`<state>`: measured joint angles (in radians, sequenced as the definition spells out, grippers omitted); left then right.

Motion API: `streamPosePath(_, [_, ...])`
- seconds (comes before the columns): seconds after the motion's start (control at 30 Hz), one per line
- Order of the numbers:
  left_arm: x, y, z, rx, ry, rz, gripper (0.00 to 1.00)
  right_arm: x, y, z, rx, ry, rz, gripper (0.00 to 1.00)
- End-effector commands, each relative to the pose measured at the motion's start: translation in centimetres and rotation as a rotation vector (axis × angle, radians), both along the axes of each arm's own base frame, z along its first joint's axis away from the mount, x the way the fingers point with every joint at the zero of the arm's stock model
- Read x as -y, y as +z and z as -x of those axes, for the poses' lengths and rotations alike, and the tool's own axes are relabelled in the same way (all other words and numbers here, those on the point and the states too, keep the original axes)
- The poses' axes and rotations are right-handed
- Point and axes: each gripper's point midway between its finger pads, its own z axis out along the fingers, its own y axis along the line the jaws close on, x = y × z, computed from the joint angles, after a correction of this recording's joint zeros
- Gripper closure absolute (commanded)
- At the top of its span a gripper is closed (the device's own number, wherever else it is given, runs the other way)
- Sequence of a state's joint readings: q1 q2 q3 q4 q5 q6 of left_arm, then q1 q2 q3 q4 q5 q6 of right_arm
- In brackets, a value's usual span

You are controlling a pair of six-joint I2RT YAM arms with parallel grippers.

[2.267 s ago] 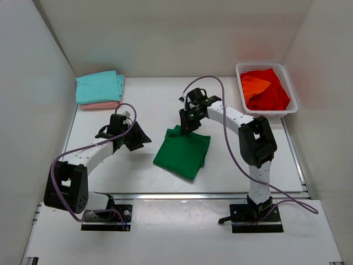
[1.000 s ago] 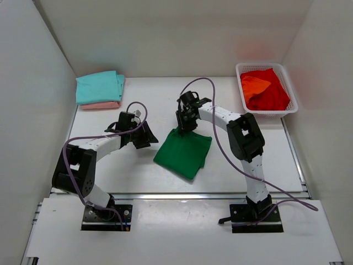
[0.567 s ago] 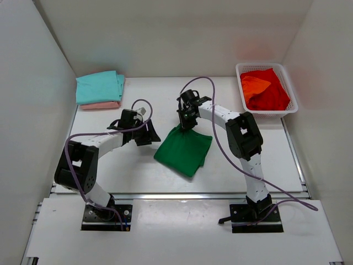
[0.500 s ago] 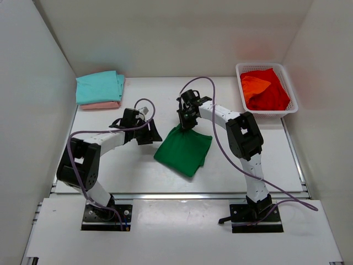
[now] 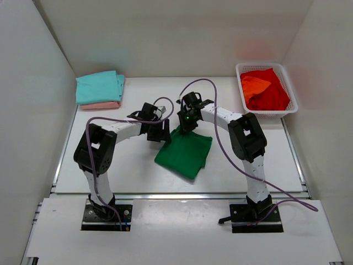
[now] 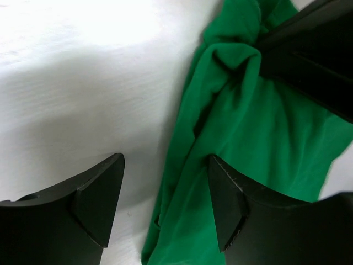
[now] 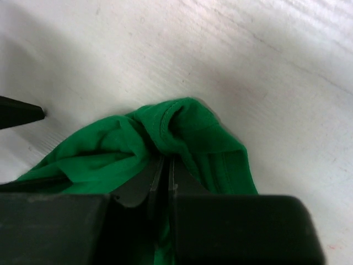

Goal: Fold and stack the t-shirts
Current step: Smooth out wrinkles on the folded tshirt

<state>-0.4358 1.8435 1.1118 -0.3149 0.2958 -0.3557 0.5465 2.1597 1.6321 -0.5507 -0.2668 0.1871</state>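
A dark green t-shirt [image 5: 185,153] lies folded at the table's middle. My right gripper [image 5: 187,123] is shut on its bunched far corner, as the right wrist view [image 7: 164,161] shows, with the green cloth [image 7: 190,126] pinched between the jaws. My left gripper [image 5: 160,133] is open at the shirt's left edge; in the left wrist view [image 6: 165,205] its fingers straddle the green cloth's [image 6: 248,138] edge. A folded teal t-shirt [image 5: 98,87] lies on a pale pink one [image 5: 101,105] at the back left. Red [image 5: 271,95] and orange [image 5: 254,84] t-shirts lie in the basket.
The white lattice basket [image 5: 293,103] stands at the back right by the right wall. White walls close in the table on the left, back and right. The right gripper's dark body [image 6: 314,52] shows in the left wrist view's upper right.
My left gripper has moved right across the table to the green shirt's left edge. My right gripper has come down and shut on the shirt's far corner.
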Motion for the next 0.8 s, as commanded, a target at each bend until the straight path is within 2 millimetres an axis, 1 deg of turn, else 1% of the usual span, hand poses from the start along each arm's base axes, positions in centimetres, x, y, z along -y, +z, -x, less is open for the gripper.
streamPosePath(0.0, [0.5,-1.1,2.0,-0.01,-0.089,-0.143,0.28,0.9,1.7,0.0,0.029,-0.023,-0.003,1.0])
streamPosePath(0.03, [0.5,-1.3,2.0,-0.007,-0.104,-0.162,0.28,1.2,1.9,-0.6,0.04,-0.035,-0.005,1.0])
streamPosePath(0.07, [0.5,-1.5,2.5,-0.006,-0.123,-0.201,0.28,1.3,2.3,-0.6,0.048,-0.036,-0.01,1.0])
streamPosePath(0.1, [0.5,-1.6,3.0,-0.011,-0.134,-0.222,0.27,1.6,2.0,-0.6,0.041,-0.049,-0.006,1.0])
streamPosePath(0.17, [0.7,-1.7,3.6,-0.007,-0.152,-0.237,0.28,1.9,2.2,-1.0,0.046,-0.065,-0.009,1.0])
streamPosePath(0.2, [0.8,-1.9,4.4,-0.015,-0.167,-0.243,0.28,2.0,2.1,-0.8,0.041,-0.062,-0.008,1.0])
streamPosePath(0.23, [0.9,-1.8,4.4,-0.017,-0.173,-0.232,0.28,2.1,2.1,-0.7,0.035,-0.065,-0.007,1.0])
streamPosePath(0.27, [1.0,-2.1,5.0,-0.023,-0.19,-0.245,0.28,2.0,2.0,-0.8,0.044,-0.061,-0.005,1.0])
streamPosePath(0.33, [0.8,-3.1,6.3,-0.058,-0.224,-0.283,0.29,2.5,2.2,-1.0,0.041,-0.076,-0.002,1.0])
streamPosePath(0.37, [1.2,-3.5,6.4,-0.065,-0.235,-0.294,0.31,2.0,2.2,-0.8,0.05,-0.061,-0.005,1.0])
streamPosePath(0.4, [1.1,-3.8,7.0,-0.077,-0.254,-0.315,0.33,2.0,2.4,-0.9,0.053,-0.062,-0.008,1.0])
streamPosePath(0.43, [1.4,-4.1,7.3,-0.093,-0.272,-0.33,0.35,2.2,2.5,-1.1,0.058,-0.072,-0.008,1.0])
streamPosePath(0.47, [1.3,-4.7,7.6,-0.112,-0.282,-0.339,0.36,2.5,2.5,-1.2,0.059,-0.077,-0.004,1.0])
streamPosePath(0.5, [1.5,-5.1,8.2,-0.136,-0.3,-0.341,0.43,2.5,2.7,-1.2,0.059,-0.085,-0.011,1.0])
streamPosePath(0.53, [1.7,-5.2,8.4,-0.147,-0.306,-0.333,0.49,2.7,2.8,-1.2,0.059,-0.088,-0.014,0.98])
streamPosePath(0.57, [1.5,-5.6,8.6,-0.17,-0.304,-0.336,0.62,2.7,2.9,-1.1,0.061,-0.085,-0.018,0.94])
streamPosePath(0.6, [1.5,-5.7,8.8,-0.188,-0.302,-0.315,0.72,2.7,3.2,-1.3,0.064,-0.088,-0.03,0.9])
streamPosePath(0.63, [1.9,-5.5,8.9,-0.197,-0.299,-0.296,0.95,3.1,2.9,-1.1,0.056,-0.093,-0.024,0.83])
streamPosePath(0.67, [1.4,-5.7,8.9,-0.207,-0.284,-0.298,1.0,3.0,3.8,-1.4,0.071,-0.098,-0.048,0.76])
streamPosePath(0.7, [1.1,-5.5,8.7,-0.21,-0.276,-0.295,1.0,3.0,4.6,-1.4,0.082,-0.092,-0.065,0.69])
streamPosePath(0.73, [1.0,-5.2,8.1,-0.202,-0.26,-0.29,1.0,3.5,4.6,-1.5,0.079,-0.103,-0.063,0.66])
streamPosePath(0.77, [0.4,-4.9,8.0,-0.21,-0.244,-0.295,1.0,3.3,5.7,-1.3,0.093,-0.103,-0.072,0.61])
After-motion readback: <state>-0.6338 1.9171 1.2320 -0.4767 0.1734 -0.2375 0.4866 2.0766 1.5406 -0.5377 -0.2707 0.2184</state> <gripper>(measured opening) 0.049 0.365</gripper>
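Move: The left hand hangs open beside the green t-shirt; the patch of its left edge to be pinched is about 3 cm back, 3 cm right and 1 cm down. The t-shirt's middle is roughly 6 cm back and 9 cm right, its gathered far corner some 3 cm ahead and 10 cm right. From the right hand, shut on that corner directly at its fingertips, the same left edge lies about 6 cm back and 7 cm left, the middle 9 cm straight back. The left fingers pinch shut on the green t-shirt's left edge after the hand slides about 5 cm back and to the right, sinking 1 cm, turning some 15 degrees clockwise and rolling its left side up. The right hand, at first still gripping the far corner, draws it slightly right, then opens partway and rises 1 cm, about 3 cm right of its start. ##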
